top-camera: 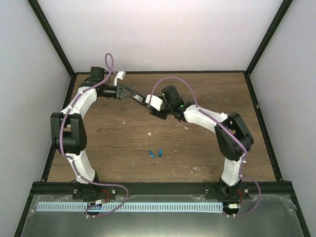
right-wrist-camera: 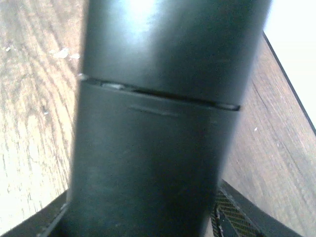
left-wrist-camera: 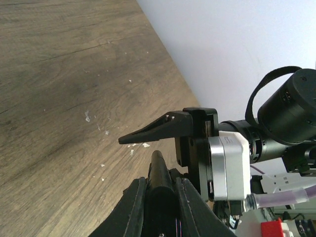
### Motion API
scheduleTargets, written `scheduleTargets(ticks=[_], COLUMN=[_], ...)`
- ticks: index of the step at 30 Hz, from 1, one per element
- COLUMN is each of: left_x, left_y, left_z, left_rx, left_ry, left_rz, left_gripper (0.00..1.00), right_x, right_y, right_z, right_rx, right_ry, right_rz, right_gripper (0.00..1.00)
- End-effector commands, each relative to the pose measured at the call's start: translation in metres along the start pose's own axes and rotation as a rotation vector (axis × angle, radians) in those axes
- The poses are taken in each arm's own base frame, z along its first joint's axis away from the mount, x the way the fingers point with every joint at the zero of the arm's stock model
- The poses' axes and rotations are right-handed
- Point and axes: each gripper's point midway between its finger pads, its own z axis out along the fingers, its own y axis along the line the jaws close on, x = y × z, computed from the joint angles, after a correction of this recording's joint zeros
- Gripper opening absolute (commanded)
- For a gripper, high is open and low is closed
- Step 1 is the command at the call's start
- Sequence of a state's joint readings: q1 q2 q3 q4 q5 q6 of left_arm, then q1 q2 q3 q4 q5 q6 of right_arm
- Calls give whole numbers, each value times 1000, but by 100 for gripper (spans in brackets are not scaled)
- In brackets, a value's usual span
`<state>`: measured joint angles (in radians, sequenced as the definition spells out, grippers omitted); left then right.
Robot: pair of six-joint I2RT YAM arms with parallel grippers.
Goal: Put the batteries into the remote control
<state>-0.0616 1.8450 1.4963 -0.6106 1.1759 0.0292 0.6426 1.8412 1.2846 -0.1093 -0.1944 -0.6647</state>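
The black remote control [top-camera: 138,97] hangs above the back of the table between both arms. My left gripper [top-camera: 129,94] is shut on one end of it; in the left wrist view the bar [left-wrist-camera: 160,170] sits clamped between the two fingers. My right gripper [top-camera: 149,104] straddles the other end. There the remote [right-wrist-camera: 163,123] fills the right wrist view, with a cover seam across it, and the pads [right-wrist-camera: 237,219] are still closing on its sides. One right finger [left-wrist-camera: 158,129] reaches over the remote's tip. Two blue batteries [top-camera: 151,154] [top-camera: 160,153] lie side by side on the table, nearer the arm bases.
The wooden table [top-camera: 197,148] carries pale specks of debris [top-camera: 150,134]. A black frame edges it at the back and both sides [top-camera: 256,106], with white walls beyond. Both arm bases stand on the near rail [top-camera: 163,186].
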Motion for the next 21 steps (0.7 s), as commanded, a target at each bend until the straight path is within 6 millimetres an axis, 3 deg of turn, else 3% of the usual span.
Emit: scheduleTargets(ticks=[1,6,21], left_x=[-4,-8,-11], left_y=[-7,-8,-12], left_z=[1,1,1], left_rx=[36,50,85], left_ry=[3,1,-8], left_rz=[42,39,32], left_gripper=[0,0,0], right_x=[-8,-2,19], right_y=[-5,1,18], right_z=[-2,-3,-8], right_rx=[-16,-36,-57], right_ry=[-4,20,42], right_rz=[-6,-5,-32], right_gripper=[48,39,35])
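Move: The battery cover at the remote control's lower end is practically between the right hand's still-open fingers, about 2 cm to the left, 1 cm ahead and 2 cm up. The middle of the remote is some 5 cm left, 2 cm ahead and 4 cm up. The two batteries lie on the table about 24 cm back, level sideways and 13 cm down. From the left hand, which already holds the remote's other end, the cover is about 9 cm right, 2 cm back and 6 cm down. The remote's cover end gets pinched between the right fingers, which close from a bit over half open to about a third and stop on its sides. Meanwhile the right hand draws back only about 1 cm and sinks some 0.5 cm, its wrist hardly turning. The left hand stays in place and keeps its grip on the remote. ##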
